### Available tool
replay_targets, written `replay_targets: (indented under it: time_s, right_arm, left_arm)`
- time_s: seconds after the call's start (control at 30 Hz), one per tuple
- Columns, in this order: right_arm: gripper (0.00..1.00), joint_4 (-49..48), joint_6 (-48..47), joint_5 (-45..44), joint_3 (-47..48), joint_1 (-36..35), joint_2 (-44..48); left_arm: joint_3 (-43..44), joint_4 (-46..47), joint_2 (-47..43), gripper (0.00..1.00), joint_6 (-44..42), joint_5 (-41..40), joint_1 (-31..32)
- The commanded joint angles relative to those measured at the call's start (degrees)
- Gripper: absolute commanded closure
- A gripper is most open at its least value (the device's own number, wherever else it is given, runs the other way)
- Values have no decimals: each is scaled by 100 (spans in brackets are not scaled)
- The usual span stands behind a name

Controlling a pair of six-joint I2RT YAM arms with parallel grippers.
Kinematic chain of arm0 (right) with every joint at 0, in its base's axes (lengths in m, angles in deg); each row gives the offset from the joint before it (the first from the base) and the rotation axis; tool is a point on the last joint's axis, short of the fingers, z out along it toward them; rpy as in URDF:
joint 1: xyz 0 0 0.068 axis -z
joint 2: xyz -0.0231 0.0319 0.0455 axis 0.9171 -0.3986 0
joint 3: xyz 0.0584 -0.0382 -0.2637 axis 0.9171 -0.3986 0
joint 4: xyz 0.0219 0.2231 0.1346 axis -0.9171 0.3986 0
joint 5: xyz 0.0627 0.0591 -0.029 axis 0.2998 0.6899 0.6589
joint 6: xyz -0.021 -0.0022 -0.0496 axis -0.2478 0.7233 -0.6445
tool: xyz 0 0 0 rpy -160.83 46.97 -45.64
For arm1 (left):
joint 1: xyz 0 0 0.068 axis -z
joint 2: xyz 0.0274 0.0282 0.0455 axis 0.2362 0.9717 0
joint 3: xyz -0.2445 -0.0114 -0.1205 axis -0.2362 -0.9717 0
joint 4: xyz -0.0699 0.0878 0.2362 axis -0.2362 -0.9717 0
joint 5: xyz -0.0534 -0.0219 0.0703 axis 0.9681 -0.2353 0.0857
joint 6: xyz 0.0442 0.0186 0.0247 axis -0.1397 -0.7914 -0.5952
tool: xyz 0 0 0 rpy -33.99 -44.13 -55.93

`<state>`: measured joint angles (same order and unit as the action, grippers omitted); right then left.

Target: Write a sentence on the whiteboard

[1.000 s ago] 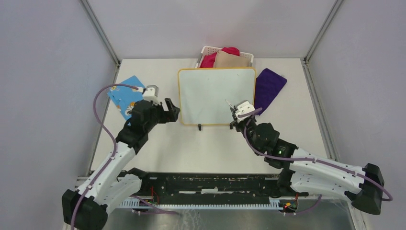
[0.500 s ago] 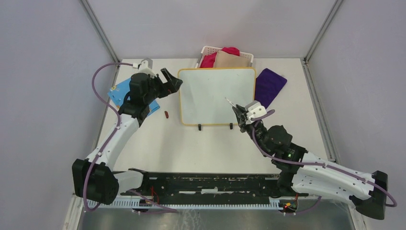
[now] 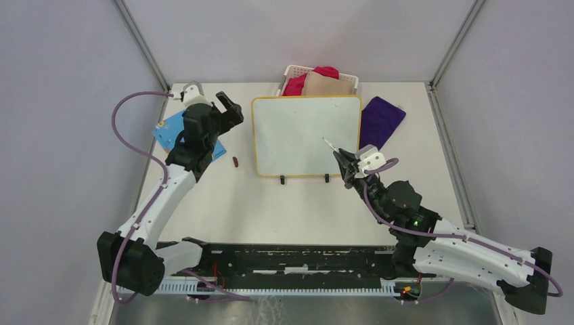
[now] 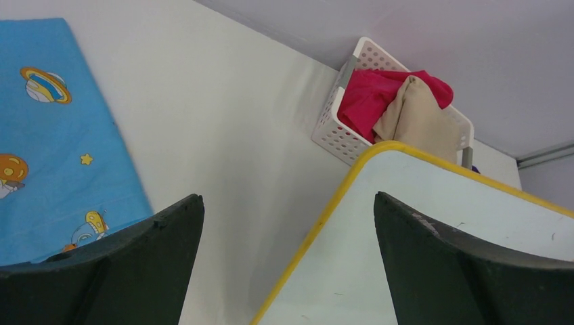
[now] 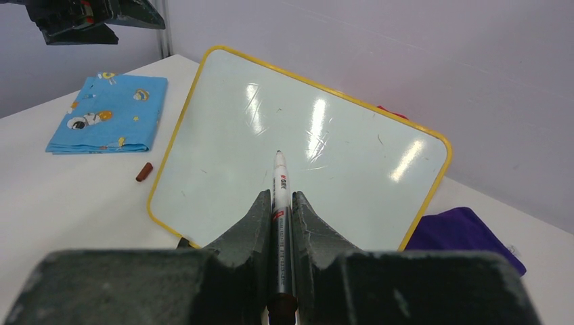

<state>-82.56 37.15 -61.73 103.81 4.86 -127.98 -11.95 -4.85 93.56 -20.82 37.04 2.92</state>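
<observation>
The whiteboard (image 3: 298, 128), white with a yellow rim, lies mid-table with a blank face (image 5: 311, 128); no sentence shows on it. My right gripper (image 3: 346, 164) (image 5: 281, 195) is shut on a white marker (image 5: 279, 183) near the board's near right corner. The marker's tip (image 3: 324, 141) points over the board's right half; I cannot tell whether it touches. My left gripper (image 3: 230, 107) (image 4: 288, 196) hangs wide open and holds nothing, above the table just left of the board's far left corner (image 4: 379, 152). A small red-brown cap (image 3: 235, 162) (image 5: 143, 172) lies left of the board.
A blue printed cloth (image 3: 170, 134) (image 4: 54, 135) lies at the left, partly under my left arm. A white basket (image 3: 292, 70) (image 4: 335, 132) with red and tan cloths stands behind the board. A purple cloth (image 3: 380, 120) (image 5: 467, 233) lies right of it.
My left gripper rose from the board's near left corner to its far left corner, and the cap now lies bare on the table. The right gripper rose slightly with the marker.
</observation>
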Motion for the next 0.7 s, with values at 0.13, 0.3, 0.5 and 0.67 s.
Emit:
replay_targets:
  time_s: [0.13, 0.3, 0.5, 0.67]
  right_arm:
    - [100, -11, 70, 42, 4, 13, 208]
    - [100, 66, 105, 29, 24, 14, 252]
    - [100, 44, 141, 55, 13, 8, 174]
    - [100, -17, 132, 66, 0, 15, 92]
  left_arm:
    - [-395, 1131, 365, 0, -549, 1686, -265]
    - [-647, 1521, 584, 0, -526, 3206, -574]
    - [-1227, 2444, 665, 0, -332, 4667, -1290]
    - [-1701, 3476, 784, 0, -278, 5413, -1317]
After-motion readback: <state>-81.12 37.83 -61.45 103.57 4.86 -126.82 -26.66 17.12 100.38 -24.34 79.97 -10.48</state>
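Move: The whiteboard's left edge, taken at mid-height, stands about 8 cm to the right of the open left hand, roughly 2 cm ahead and some 15 cm lower. The loose marker cap lies on the table almost under that hand, about 2 cm back and 27 cm down; the blue cloth lies about 20 cm left and 10 cm ahead, at table height. From the right hand, that edge is some 31 cm left, 20 cm ahead and 20 cm down. Towards the whiteboard's left edge, the left hand sinks about 7 cm and slips some 3 cm to the right, beside the board. It swings clockwise by some 30 degrees so that its fingers turn in towards the board; they stay wide open, with no touch to be seen yet. ##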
